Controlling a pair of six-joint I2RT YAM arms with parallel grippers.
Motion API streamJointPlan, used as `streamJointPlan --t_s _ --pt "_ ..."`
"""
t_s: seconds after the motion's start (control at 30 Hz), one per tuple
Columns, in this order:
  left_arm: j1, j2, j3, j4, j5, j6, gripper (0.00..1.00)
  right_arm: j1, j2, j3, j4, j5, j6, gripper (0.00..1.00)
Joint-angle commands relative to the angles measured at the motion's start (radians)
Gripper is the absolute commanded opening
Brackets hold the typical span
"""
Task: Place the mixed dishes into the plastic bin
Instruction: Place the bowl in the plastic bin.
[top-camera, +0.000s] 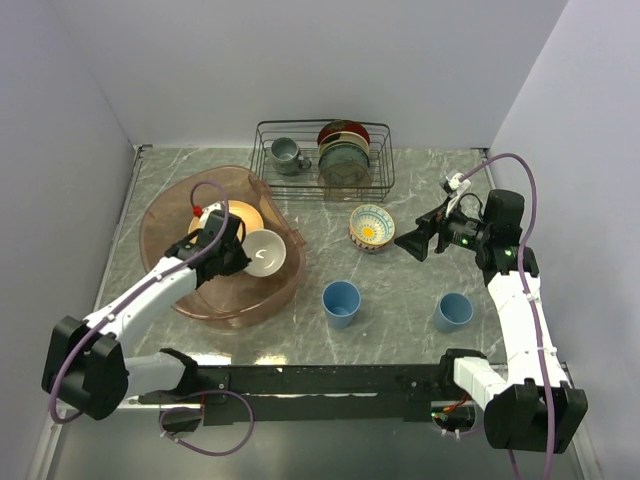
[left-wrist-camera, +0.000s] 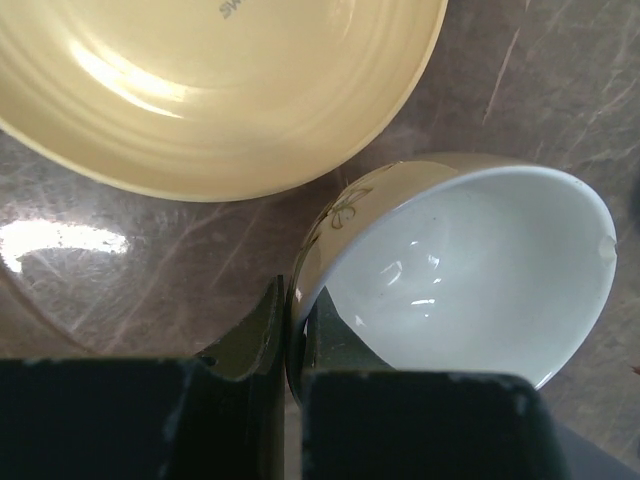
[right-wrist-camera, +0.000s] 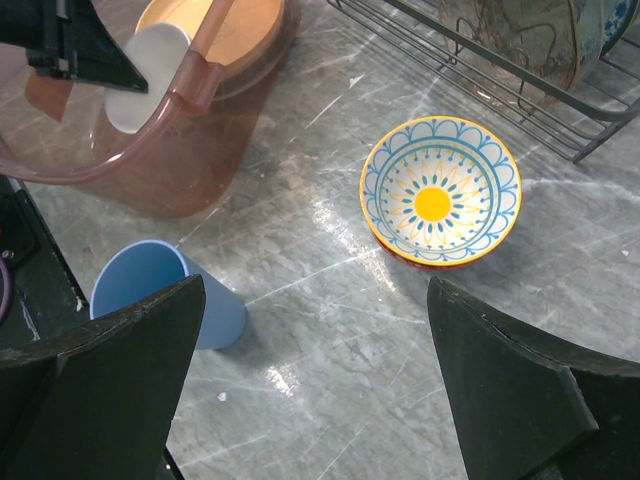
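Note:
The pinkish translucent plastic bin (top-camera: 160, 215) sits at the left with a yellow-orange plate (top-camera: 240, 214) inside. My left gripper (top-camera: 236, 256) reaches into it, shut on the rim of the cream bowl (top-camera: 266, 252). In the left wrist view the bowl (left-wrist-camera: 470, 270) is tilted beside the plate (left-wrist-camera: 220, 90), its rim pinched in my gripper (left-wrist-camera: 290, 312). My right gripper (top-camera: 415, 243) hovers open and empty over the table (right-wrist-camera: 315, 292). Near it are the blue-and-yellow-patterned bowl (top-camera: 372, 227) (right-wrist-camera: 440, 190) and two light-blue cups (top-camera: 341, 302) (top-camera: 453, 311). One cup (right-wrist-camera: 140, 278) is by its left finger.
A black wire rack (top-camera: 322, 160) stands at the back, holding a grey mug (top-camera: 288, 155) and upright dark plates (top-camera: 344, 155). Its corner shows in the right wrist view (right-wrist-camera: 520, 90). Walls close in on three sides of the marble table.

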Motion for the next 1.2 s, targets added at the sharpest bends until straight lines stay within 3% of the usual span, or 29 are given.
streamJointPlan --t_s 0.0,0.37,0.47,0.6,0.77,0.97,1.17 --pt "0.004 0.027 -0.008 0.124 0.074 -0.011 0.05 -0.007 0.002 0.004 0.027 0.008 -0.013 1.0" --pt "0.006 0.113 -0.037 0.167 0.12 -0.017 0.11 -0.008 0.007 0.005 0.027 0.011 -0.016 1.0" --pt "0.004 0.13 -0.039 0.172 0.126 -0.016 0.23 -0.008 0.007 0.005 0.026 0.013 -0.017 1.0" --pt "0.004 0.137 -0.033 0.162 0.123 -0.011 0.49 -0.008 0.01 0.005 0.024 0.016 -0.02 1.0" --pt "0.006 0.099 -0.004 0.11 0.089 0.007 0.71 -0.008 0.017 0.007 0.023 0.02 -0.023 1.0" --pt "0.006 -0.008 0.044 0.04 0.045 0.061 0.88 -0.008 0.031 0.002 0.026 0.036 -0.025 1.0" --pt "0.004 -0.151 0.027 0.064 0.048 0.171 0.99 -0.008 0.074 -0.013 0.066 0.102 0.01 1.0"
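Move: The left hand holds the white bowl by its rim, tilted, inside the bin. Its spot on the bin floor lies about 5 cm to the hand's right, level with it fore and aft, and some 7 cm below. The yellow plate on its stack is about 9 cm ahead, 5 cm left and 7 cm below; the bin's right rim is roughly 12 cm to the right, 2 cm ahead, at hand height. From the right hand, that spot is some 31 cm left, level fore and aft, and 22 cm below. Downwards about 5 cm, drifting slightly right, the left arm lowers the tilted bowl towards the bin floor beside the yellow plate, the fingers tipping a little steeper. Near the bottom they open from the rim to almost full width, then the hand backs straight up some 8 cm, clear of the bowl. The open right hand starts easing down and forward by a centimetre or two. ##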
